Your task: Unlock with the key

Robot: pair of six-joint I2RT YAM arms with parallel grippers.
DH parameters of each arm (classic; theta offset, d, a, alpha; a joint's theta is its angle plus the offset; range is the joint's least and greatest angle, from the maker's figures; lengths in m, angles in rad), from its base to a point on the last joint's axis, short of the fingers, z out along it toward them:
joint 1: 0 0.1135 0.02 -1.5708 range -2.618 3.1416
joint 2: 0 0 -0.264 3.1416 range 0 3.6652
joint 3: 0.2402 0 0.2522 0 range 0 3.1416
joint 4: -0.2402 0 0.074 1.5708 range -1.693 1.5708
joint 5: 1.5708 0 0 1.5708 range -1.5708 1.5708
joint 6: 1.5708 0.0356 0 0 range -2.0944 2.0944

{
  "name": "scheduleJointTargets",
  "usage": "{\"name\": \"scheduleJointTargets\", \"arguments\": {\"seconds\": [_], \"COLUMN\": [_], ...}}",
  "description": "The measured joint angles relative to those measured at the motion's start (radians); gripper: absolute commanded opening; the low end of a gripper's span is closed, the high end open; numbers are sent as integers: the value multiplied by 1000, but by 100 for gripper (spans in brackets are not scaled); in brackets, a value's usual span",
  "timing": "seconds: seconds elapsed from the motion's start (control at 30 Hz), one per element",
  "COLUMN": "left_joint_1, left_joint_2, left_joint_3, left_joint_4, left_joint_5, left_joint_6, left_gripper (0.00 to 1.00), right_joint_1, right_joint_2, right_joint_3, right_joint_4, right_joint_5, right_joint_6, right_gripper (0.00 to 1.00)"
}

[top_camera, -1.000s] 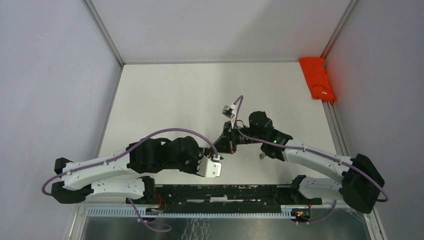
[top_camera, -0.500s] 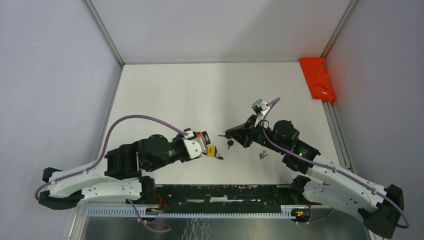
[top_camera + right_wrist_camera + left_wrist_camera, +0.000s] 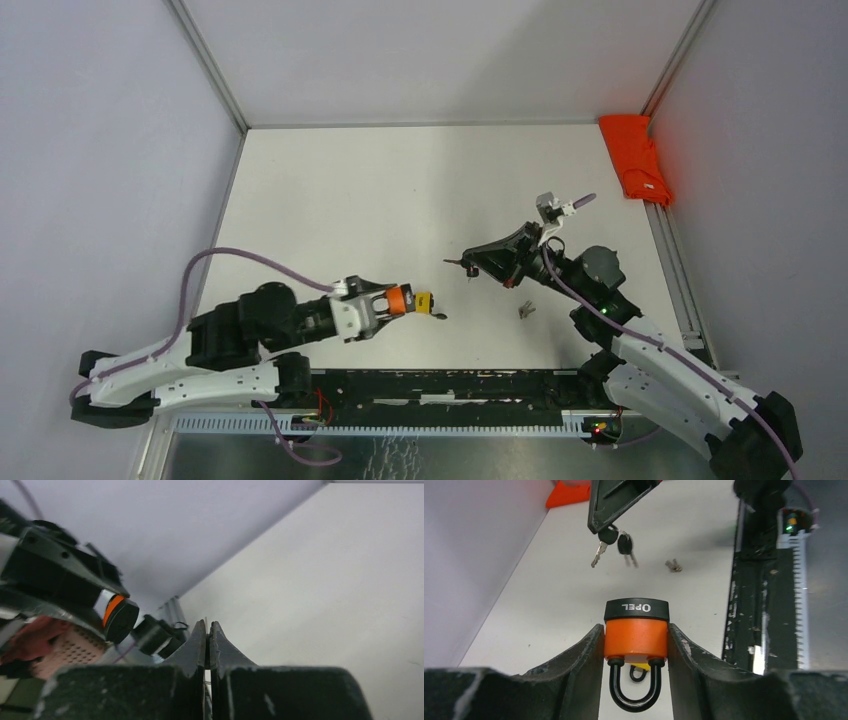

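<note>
An orange padlock [image 3: 636,636] with a black cap and a black shackle is clamped between the fingers of my left gripper [image 3: 635,630], cap pointing away from the wrist. Both shackle legs sit in the body. From above, the padlock [image 3: 400,300] is held low at centre left. My right gripper [image 3: 470,263] hangs to its right, apart from it, shut on the black head of one key, which points out from the fingertips, with a second black-headed key [image 3: 616,542] dangling from the ring. In the right wrist view the fingers [image 3: 197,645] are pressed together on a key, whose blade shows edge-on as a thin line.
A small yellow padlock [image 3: 424,301] lies on the table just under the orange one. A loose pair of small keys [image 3: 525,310] lies right of centre. A red cloth [image 3: 635,155] sits at the far right edge. A black rail [image 3: 450,385] runs along the near edge.
The two grippers, close together at the centre a second ago, have drawn apart: the left arm pulled back left with the padlock, and the right moved right with the keys.
</note>
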Motion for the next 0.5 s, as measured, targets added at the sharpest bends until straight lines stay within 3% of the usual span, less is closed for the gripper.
{"name": "scheduleJointTargets", "arguments": {"seconds": [0.27,0.5], "left_joint_1": [0,-5], "left_joint_2": [-316,-403], "left_joint_3": [-32,-35], "left_joint_4": [12,-7], "left_joint_5": [225,366], "left_joint_6": [27,-33], "left_gripper": [2,2], "right_joint_1": [-60,-52], "right_joint_2": [203,253], "right_joint_3": [-132,-92], "right_joint_4": [601,716], "right_joint_5": [-269,-370], "right_joint_6": [457,510], "right_gripper": [0,0]}}
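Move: The left hand holds the orange padlock; the keys gripped in the right hand are about 9 cm ahead of it and 13 cm to its right, at roughly its height. From the right hand, that padlock lies some 9 cm back and 12 cm left, about level. The yellow padlock lies on the table nearly 30 cm below, about 9 cm ahead of the left hand and 3 cm to its right; the small keys lie about 13 cm right of the right hand, 1 cm back, equally low. Back, left and up, some 12 cm in all, the left hand carries the orange padlock away from the keys, swinging clockwise about 20 degrees and tipping its fingertips up until they point nearly straight right. The right hand draws back about 5 cm, rising a little and turning counter-clockwise to point left, its tips also lifting. Both keep their grips. ##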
